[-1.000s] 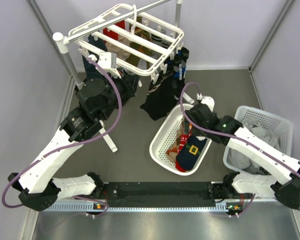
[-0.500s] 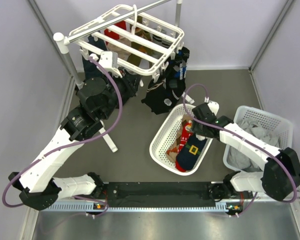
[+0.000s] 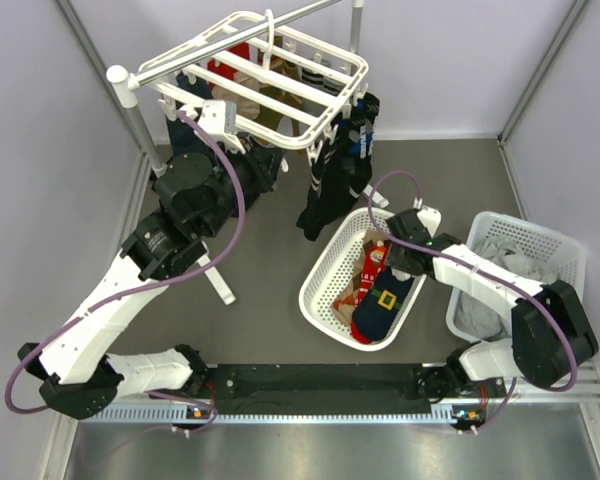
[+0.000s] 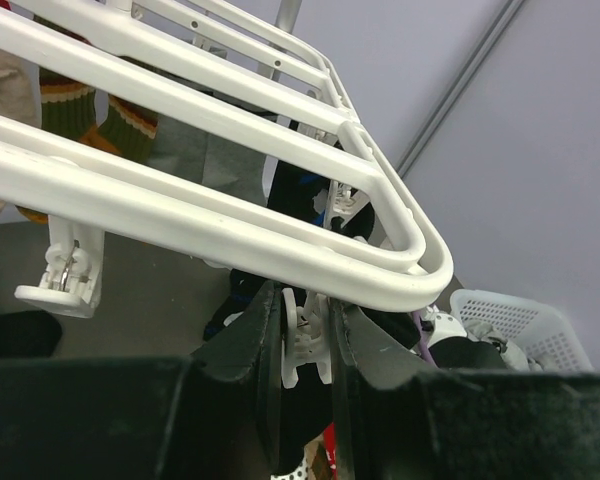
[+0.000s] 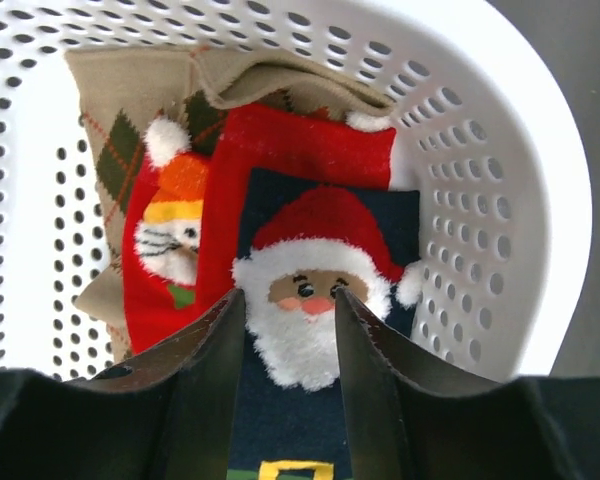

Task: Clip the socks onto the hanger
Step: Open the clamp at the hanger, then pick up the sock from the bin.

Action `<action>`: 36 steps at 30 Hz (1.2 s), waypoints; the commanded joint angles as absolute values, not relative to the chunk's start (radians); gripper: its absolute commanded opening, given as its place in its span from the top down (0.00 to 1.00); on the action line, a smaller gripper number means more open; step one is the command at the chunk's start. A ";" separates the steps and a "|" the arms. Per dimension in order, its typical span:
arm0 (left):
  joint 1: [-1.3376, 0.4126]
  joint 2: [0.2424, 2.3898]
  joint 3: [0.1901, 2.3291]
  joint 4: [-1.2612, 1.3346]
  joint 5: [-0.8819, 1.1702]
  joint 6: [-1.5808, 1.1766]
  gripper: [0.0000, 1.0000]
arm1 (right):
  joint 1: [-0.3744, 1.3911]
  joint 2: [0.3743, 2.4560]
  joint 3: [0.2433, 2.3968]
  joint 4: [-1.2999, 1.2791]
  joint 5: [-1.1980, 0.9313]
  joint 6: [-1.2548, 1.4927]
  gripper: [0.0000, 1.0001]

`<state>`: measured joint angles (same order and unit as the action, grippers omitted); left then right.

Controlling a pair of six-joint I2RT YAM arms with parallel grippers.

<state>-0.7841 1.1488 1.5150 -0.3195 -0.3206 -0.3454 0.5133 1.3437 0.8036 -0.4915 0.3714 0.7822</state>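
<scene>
The white hanger (image 3: 280, 80) hangs at the back, with several socks clipped under it, and fills the top of the left wrist view (image 4: 180, 210). My left gripper (image 4: 306, 335) is shut on a small white clip (image 4: 308, 345) under the hanger's front corner. In the top view the bars mostly hide it (image 3: 258, 150). My right gripper (image 5: 290, 310) is open, just above a navy Santa sock (image 5: 320, 280) with a yellow buckle. That sock lies beside a red sock (image 5: 180, 230) in the white oval basket (image 3: 325, 270). In the top view, the right gripper (image 3: 388, 258) is over the navy sock (image 3: 385, 300).
Dark socks (image 3: 330, 190) hang from the hanger's near corner, just above the oval basket's far rim. A second white basket (image 3: 550, 240) with grey and white laundry stands at the right. The hanger stand's pole (image 3: 140, 120) and foot (image 3: 220, 285) are at the left.
My right gripper has moved down into the oval basket, over the navy sock. The dark socks, spread wide before, now hang straight. The left arm has barely moved.
</scene>
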 commanded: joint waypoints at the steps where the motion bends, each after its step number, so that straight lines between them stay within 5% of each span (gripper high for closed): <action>1: -0.782 1.164 1.537 -0.347 -0.302 -0.354 1.00 | 0.480 1.358 0.787 -0.431 0.374 0.793 0.60; 11: -0.782 1.170 1.537 -0.353 -0.298 -0.354 1.00 | 0.442 1.405 0.753 -0.358 0.304 0.799 0.63; 16: -0.782 1.170 1.543 -0.359 -0.293 -0.359 1.00 | 0.442 1.411 0.756 -0.359 0.282 0.782 0.79; 36: -0.782 1.160 1.560 -0.359 -0.262 -0.373 1.00 | 0.480 1.036 0.891 -0.518 0.166 0.347 1.00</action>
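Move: The navy Santa sock lies in the basket below the right hand, its middle about 5 cm back, 2 cm left and some 4 cm down. The red sock is about 4 cm to the left of the Santa sock and 2 cm farther out; the basket's right wall is some 6 cm right of the hand and 1 cm ahead. From the left hand, up at the hanger clamp, the Santa sock is roughly 20 cm right, 5 cm back and 44 cm below. Lower the right gripper about 3 cm onto the Santa face near the navy sock's cuff, shut the half-open fingers to pinch the cloth, then raise it some 8 cm from that low point, turning the hand about 15 degrees counter-clockwise. Keep the left gripper still, its fingers holding on to the hanger clamp. ##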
